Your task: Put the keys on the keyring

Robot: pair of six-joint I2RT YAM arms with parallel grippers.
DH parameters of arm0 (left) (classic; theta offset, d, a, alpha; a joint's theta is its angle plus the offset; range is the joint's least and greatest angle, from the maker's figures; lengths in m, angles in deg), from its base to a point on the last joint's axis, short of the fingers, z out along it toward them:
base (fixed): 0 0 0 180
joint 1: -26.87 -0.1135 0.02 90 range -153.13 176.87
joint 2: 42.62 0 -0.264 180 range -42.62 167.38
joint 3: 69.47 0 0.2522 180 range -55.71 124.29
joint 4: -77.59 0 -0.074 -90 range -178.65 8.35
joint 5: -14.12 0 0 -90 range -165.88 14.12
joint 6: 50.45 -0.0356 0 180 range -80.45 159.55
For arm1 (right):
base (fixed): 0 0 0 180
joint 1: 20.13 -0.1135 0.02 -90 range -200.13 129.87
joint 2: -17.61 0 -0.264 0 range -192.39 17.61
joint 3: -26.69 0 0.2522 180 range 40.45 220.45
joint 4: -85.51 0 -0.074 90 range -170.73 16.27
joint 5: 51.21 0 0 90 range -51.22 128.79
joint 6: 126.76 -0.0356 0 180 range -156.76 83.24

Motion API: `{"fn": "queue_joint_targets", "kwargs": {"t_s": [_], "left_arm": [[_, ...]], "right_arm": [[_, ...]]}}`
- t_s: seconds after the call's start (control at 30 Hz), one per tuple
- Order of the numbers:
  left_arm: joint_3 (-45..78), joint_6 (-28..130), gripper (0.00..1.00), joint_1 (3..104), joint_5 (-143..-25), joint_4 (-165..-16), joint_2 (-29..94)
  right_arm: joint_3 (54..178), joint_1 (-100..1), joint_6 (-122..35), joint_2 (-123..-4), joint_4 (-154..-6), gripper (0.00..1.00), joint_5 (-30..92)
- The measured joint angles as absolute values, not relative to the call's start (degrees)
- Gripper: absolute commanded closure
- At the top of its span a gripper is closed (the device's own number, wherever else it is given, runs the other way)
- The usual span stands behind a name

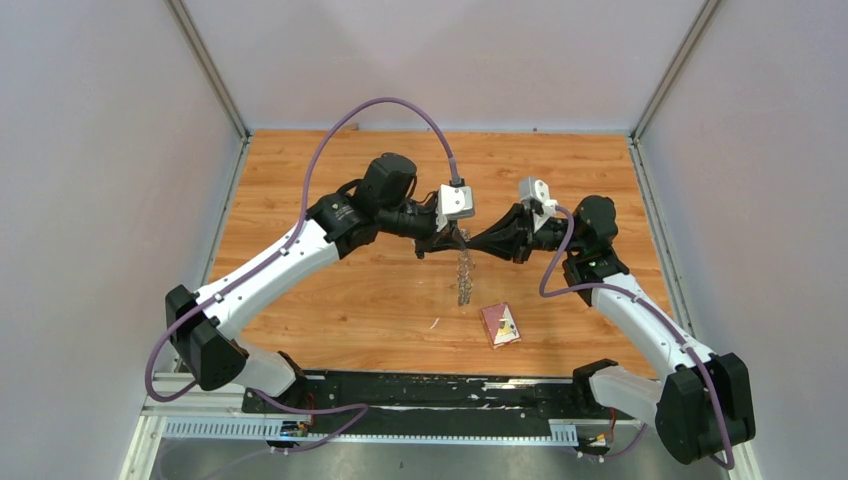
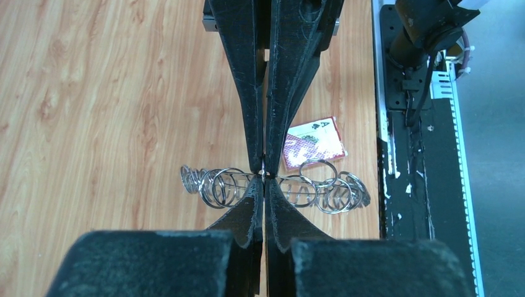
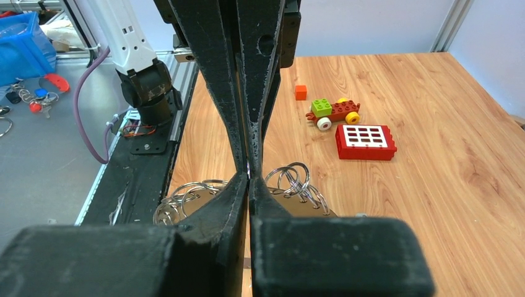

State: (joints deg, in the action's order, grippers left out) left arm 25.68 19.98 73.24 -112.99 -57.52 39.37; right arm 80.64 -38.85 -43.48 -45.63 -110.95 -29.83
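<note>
The keyring (image 1: 464,280) hangs edge-on above the table's middle, a grey disc with several small split rings through its rim (image 2: 303,189) (image 3: 297,203). My left gripper (image 1: 455,238) (image 2: 264,178) and right gripper (image 1: 470,240) (image 3: 249,179) meet tip to tip at its top edge, each shut on the rim. In each wrist view the other arm's fingers (image 2: 275,93) (image 3: 216,74) come in from the top. The keys are not clearly in view. A small bunch with red and blue bits (image 3: 34,99) lies off the table, too small to identify.
A maroon pack of playing cards (image 1: 500,325) (image 2: 314,143) lies on the wood below the keyring. A red block with white squares (image 3: 365,142), a toy brick car (image 3: 332,111) and an orange cube (image 3: 301,92) show in the right wrist view. A blue bin (image 3: 21,43) stands off the table.
</note>
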Motion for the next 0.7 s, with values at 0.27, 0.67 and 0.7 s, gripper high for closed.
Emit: {"fn": "queue_joint_targets", "kwargs": {"t_s": [0.27,0.67,0.7], "left_arm": [[22.79,19.23,1.0,73.04,-111.22,-57.52,37.71],[20.59,16.96,1.0,63.66,-111.63,-50.3,28.25],[20.85,16.74,1.0,62.99,-111.63,-49.06,27.55]], "right_arm": [[83.87,-38.17,-39.17,-45.33,-102.95,0.49,-26.38],[91.45,-36.69,-28.59,-47.62,-89.49,0.25,-17.79],[92.02,-36.73,-27.96,-48.95,-89.03,0.26,-17.2]]}}
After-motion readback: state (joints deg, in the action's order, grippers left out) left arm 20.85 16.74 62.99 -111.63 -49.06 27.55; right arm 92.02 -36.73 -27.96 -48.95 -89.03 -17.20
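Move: The keyring hangs from the left fingertips, its middle about 7 cm below both hands, where the right's shut tips meet it. The loose red-tagged key lies on the table, hidden under the left gripper from above, some 27 cm below the hands, about 14 cm ahead, 7 cm left of the left hand and 8 cm left of the right. From the right hand, the card box is about 9 cm back and 9 cm right, the red window block 17 cm ahead and 25 cm left. The keyring stays pinched in the left fingers and is carried left about 8 cm, dipping slightly before rising, with a small counter-clockwise turn. The right fingers open wide and come free of it; that hand goes forward some 6.5 cm, nearer the red-tagged key, drifting a little right, rising slightly then sinking back, and swinging about 15 degrees clockwise. ##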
